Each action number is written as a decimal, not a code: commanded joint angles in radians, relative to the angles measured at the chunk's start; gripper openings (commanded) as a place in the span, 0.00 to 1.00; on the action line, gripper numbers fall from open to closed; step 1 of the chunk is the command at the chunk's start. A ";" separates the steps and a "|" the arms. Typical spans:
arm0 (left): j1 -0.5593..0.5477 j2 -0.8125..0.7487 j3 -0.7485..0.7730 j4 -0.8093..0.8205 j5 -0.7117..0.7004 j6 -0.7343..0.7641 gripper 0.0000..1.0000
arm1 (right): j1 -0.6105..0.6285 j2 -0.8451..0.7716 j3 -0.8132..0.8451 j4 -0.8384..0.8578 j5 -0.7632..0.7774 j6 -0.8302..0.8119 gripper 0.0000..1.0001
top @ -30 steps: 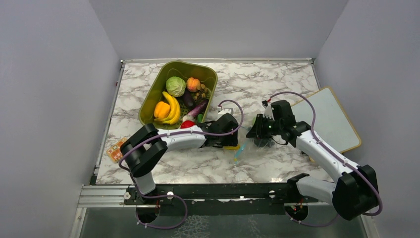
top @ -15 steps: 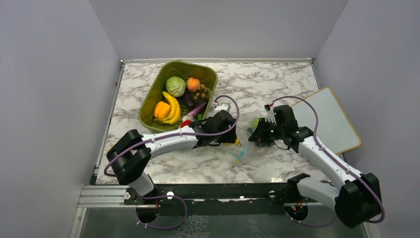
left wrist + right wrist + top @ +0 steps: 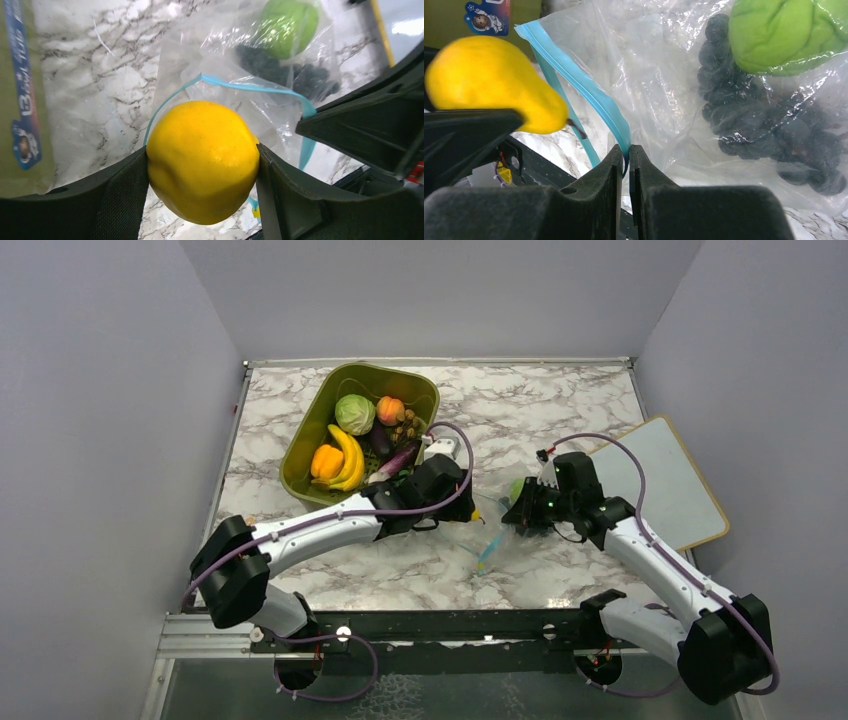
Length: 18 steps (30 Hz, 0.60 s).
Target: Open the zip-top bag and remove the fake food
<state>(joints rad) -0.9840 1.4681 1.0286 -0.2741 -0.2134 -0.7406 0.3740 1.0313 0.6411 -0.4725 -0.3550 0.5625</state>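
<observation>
The clear zip-top bag point(image 3: 507, 537) lies on the marble table, its mouth open. My left gripper point(image 3: 202, 170) is shut on the yellow pear point(image 3: 202, 160) and holds it outside the bag, just above the blue zipper strip point(image 3: 250, 87). My right gripper point(image 3: 626, 152) is shut on the zipper strip point(image 3: 579, 80) at one lip of the mouth. A light green round piece point(image 3: 784, 32) and a dark purple knobbly piece point(image 3: 764, 125) lie inside the bag. In the top view the left gripper point(image 3: 462, 508) is left of the bag, and the right gripper point(image 3: 521, 512) is at its far side.
A green bin point(image 3: 300, 455) behind the left arm holds a cabbage, a banana bunch, an orange pepper and other toys. A white board point(image 3: 670, 480) lies at the right edge. A small card point(image 3: 234, 540) lies at the table's left edge.
My left gripper has drawn back from the bag towards the bin with the pear in it. The right gripper has kept its hold on the bag and shifted slightly.
</observation>
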 commanded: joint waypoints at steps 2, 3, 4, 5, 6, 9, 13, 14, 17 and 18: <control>0.006 -0.104 0.048 -0.028 -0.088 0.035 0.00 | 0.005 -0.027 -0.013 0.002 0.037 0.008 0.11; 0.009 -0.121 0.048 -0.030 -0.102 0.037 0.00 | 0.005 -0.029 -0.013 0.002 0.037 0.008 0.11; 0.012 -0.141 0.048 -0.031 -0.116 0.038 0.00 | 0.004 -0.032 -0.014 0.000 0.037 0.008 0.11; 0.017 -0.159 0.048 -0.035 -0.132 0.041 0.00 | 0.005 -0.033 -0.014 -0.001 0.039 0.007 0.11; 0.023 -0.182 0.049 -0.035 -0.149 0.047 0.00 | 0.004 -0.035 -0.015 -0.003 0.040 0.006 0.11; 0.050 -0.246 0.056 -0.035 -0.204 0.063 0.00 | 0.005 -0.037 -0.016 -0.004 0.042 0.004 0.11; 0.141 -0.306 0.067 -0.044 -0.238 0.066 0.00 | 0.004 -0.039 -0.013 -0.004 0.038 0.007 0.11; 0.182 -0.314 0.069 -0.047 -0.234 0.060 0.00 | 0.004 -0.040 -0.014 -0.003 0.037 0.007 0.11; 0.327 -0.311 0.088 -0.081 -0.218 0.001 0.00 | 0.005 -0.039 -0.012 -0.005 0.036 0.004 0.11; 0.363 -0.303 0.095 -0.083 -0.205 -0.012 0.00 | 0.005 -0.040 -0.010 -0.005 0.036 0.004 0.11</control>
<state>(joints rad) -0.7662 1.1645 1.0805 -0.3183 -0.3931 -0.7006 0.3740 1.0073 0.6365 -0.4740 -0.3378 0.5644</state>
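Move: The yellow pepper is already in the left fingers, above the bag mouth, which is some 9 cm beneath that hand and about 2 cm ahead, level with it sideways. The green bin it is bound for has its middle roughly 19 cm ahead, 22 cm left and 8 cm lower; the purple eggplant inside is about 19 cm ahead and 14 cm left. From the right hand, the bin's middle is some 20 cm ahead and 32 cm left. The yellow pepper, still pinched in the left gripper, is carried up and away from the bag mouth, rising almost straight at first, then swinging left and forward towards the bin with growing speed: about 13 cm up and 10 cm left in all. The wrist turns some 20 degrees counter-clockwise while the fingertips tip up. The right hand stays put, keeping its pinch on the bag's blue edge. ##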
